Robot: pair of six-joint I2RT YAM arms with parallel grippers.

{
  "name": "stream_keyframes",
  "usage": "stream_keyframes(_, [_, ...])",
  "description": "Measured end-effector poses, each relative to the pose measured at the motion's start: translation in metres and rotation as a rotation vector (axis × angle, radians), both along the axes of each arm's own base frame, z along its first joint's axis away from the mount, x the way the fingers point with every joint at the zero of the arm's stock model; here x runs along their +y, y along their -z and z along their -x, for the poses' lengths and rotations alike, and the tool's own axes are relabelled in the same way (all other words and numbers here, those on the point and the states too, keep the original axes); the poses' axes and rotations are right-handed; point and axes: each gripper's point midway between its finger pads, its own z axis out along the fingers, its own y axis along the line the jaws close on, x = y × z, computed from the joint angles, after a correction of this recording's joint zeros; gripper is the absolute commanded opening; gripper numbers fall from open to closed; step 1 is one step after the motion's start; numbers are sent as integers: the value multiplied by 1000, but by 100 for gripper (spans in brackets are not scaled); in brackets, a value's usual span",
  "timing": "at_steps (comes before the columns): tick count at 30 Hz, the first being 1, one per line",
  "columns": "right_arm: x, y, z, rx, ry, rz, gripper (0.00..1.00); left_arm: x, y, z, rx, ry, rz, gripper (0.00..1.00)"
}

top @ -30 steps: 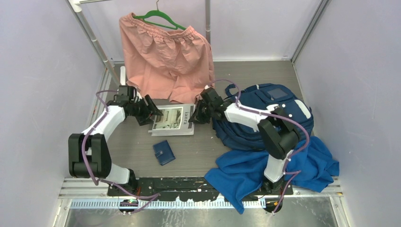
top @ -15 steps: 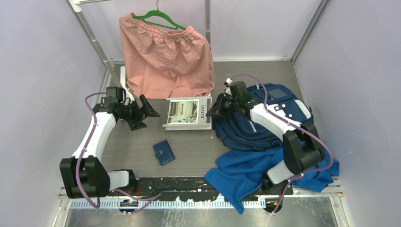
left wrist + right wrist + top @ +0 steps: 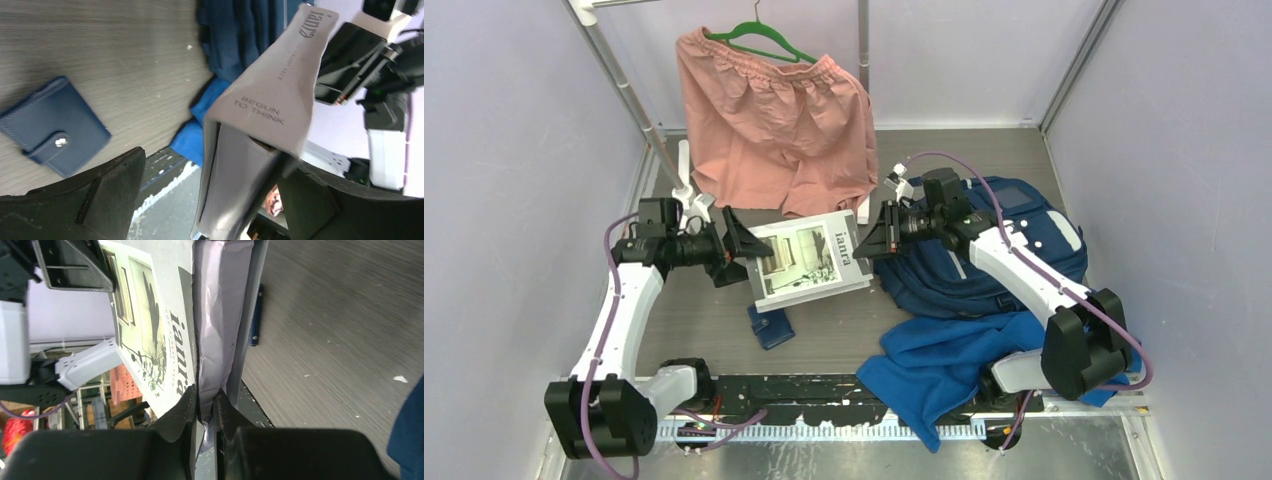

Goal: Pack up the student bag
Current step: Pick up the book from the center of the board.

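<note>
A grey-covered book hangs tilted above the table, between the two arms. My right gripper is shut on its right edge, and the right wrist view shows the gripper pinching the pages of the book. My left gripper stands open at the book's left edge. In the left wrist view the book lies between that gripper's wide-spread fingers. The student bag, navy with a grey pocket, lies to the right behind the right arm.
A small navy wallet lies on the table, partly under the raised book. A royal-blue cloth is heaped at the front right against the bag. Pink shorts hang on a green hanger at the back. Walls close in on both sides.
The right gripper has lifted the book off the table. The left gripper has opened wide and come around the book's left edge.
</note>
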Motion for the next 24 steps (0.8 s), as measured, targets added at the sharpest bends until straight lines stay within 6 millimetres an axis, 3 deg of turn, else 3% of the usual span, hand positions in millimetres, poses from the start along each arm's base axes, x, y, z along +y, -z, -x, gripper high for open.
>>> stream_keyframes(4, [5, -9, 4, 17, -30, -61, 1, -10, -7, 11, 0, 22, 98, 98])
stream_keyframes(8, [9, -9, 1, 45, -29, -82, 1, -18, -9, 12, 6, 13, 196, 84])
stream_keyframes(11, [10, -8, -1, 60, -21, -84, 1, -21, -11, 9, 4, 3, 242, 64])
stream_keyframes(14, [10, -6, -2, 70, -8, -78, 2, -22, -17, 6, -9, 3, 265, 33])
stream_keyframes(15, [10, -4, -3, 72, -1, -73, 7, -22, -19, 5, -10, 1, 271, 26])
stream_keyframes(16, [9, -2, -4, 77, 8, -65, 18, -22, -20, 4, -15, 3, 274, 24])
stream_keyframes(19, [6, 5, -4, 105, 42, -15, 60, -24, -25, 4, -30, 11, 282, 24])
stream_keyframes(21, [-1, 12, -10, 101, 93, 67, 67, -23, -25, 1, -29, -4, 276, 24])
stream_keyframes(24, [-23, 16, -31, 47, 222, 233, 67, -20, -27, -2, -30, -27, 254, 23])
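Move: The book hangs in the air between the grippers, its middle about 12 cm to the left hand's right, level forward and 2 cm lower; the open left fingers are already around its left end. The wallet lies some 10 cm back from the left hand, 3 cm to its right and 17 cm below. For the right hand, which grips the right end, the book's middle is about 10 cm left, level forward and 1 cm lower; the backpack sits roughly 25 cm right of this hand, 4 cm ahead and 12 cm below. The book is passed over in mid-air: the left hand rises about 3 cm and eases 2 cm right, farther onto the book's left end, tips its fingers up some 15 degrees and pinches that end. The right hand keeps its hold, almost still, until then; late on it opens, comes free of the right end and draws off a few centimetres right and forward, sinking slightly as its fingers turn clockwise and tip down. ##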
